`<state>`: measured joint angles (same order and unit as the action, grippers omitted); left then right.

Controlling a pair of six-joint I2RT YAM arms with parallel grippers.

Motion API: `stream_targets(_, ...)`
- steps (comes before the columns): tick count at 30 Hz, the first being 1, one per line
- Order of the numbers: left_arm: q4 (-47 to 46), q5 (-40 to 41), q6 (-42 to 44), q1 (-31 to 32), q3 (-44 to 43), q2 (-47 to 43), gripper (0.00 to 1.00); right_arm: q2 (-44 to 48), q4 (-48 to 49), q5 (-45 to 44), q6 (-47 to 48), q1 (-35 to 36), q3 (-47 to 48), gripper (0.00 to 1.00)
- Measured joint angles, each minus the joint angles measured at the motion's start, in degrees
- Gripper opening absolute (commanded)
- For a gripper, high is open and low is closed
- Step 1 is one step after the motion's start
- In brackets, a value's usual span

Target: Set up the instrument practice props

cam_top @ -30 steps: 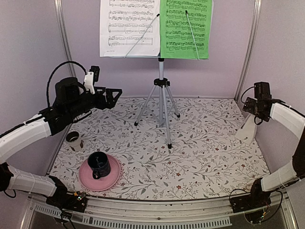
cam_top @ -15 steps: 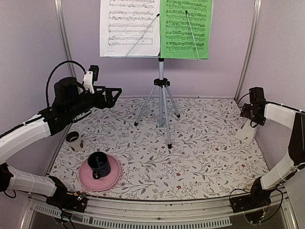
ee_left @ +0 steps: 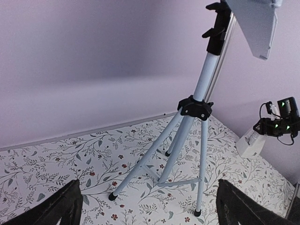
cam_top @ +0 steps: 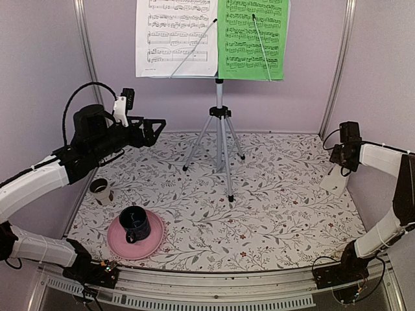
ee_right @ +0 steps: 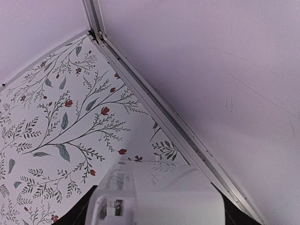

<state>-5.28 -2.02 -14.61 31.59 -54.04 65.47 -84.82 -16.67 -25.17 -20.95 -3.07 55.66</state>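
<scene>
The music stand point(cam_top: 219, 139) rises on its silver tripod at the back centre, also seen in the left wrist view point(ee_left: 201, 89). On its desk rest the white sheet point(cam_top: 175, 35) and, to its right, the green sheet point(cam_top: 253, 39). The small white metronome point(cam_top: 335, 180) stands on the mat by the right wall. My right gripper point(cam_top: 343, 155) is down over its top. In the right wrist view the metronome point(ee_right: 159, 197) fills the gap between the dark fingers point(ee_right: 79, 213); whether they touch it is unclear. My left gripper point(cam_top: 155, 128) hovers open at the left, facing the tripod.
A dark mug point(cam_top: 134, 223) sits on a pink plate point(cam_top: 146, 246) at the front left. A small beige cup point(cam_top: 100, 190) stands behind it near the left wall. The right wall's metal rail point(ee_right: 154, 108) runs just beside the metronome.
My right gripper has come down and a little left onto the metronome's top, and its jaws have narrowed around it. The left arm has not moved.
</scene>
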Motion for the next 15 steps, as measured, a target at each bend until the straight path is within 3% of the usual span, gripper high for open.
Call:
stream_targets(7, -0.31, -0.55, 0.07, 0.0, 0.35, 0.0, 0.99, 2.93, 0.96, 6.71, 4.59, -0.11, -2.05, 0.47)
stream_targets(15, -1.88, -2.36, 0.55, 0.0, 0.66, 0.79, 0.99, 8.85, 4.44, 26.25, 13.94, 1.95, -5.99, 0.43)
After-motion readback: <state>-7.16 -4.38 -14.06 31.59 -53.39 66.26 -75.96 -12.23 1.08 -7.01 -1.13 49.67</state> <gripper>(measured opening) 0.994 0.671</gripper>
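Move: The right hand already has the white metronome between its fingers, its middle about 4 cm below the hand point. Open table lies to the left. The music stand's near foot is roughly 43 cm to this hand's left, 6 cm back and 14 cm lower; its right foot is about 41 cm left, 14 cm ahead and just as low. From the left hand, the metronome lies some 70 cm right, 5 cm ahead and 23 cm lower. Leftward, slowly at first and then faster, the right hand carries the gripped metronome about 9 cm away from the right-hand wall towards the music stand, rising slightly late on. As it goes, the wrist swings some 30 degrees counter-clockwise, with a small tilt, while the fingers keep their hold. ##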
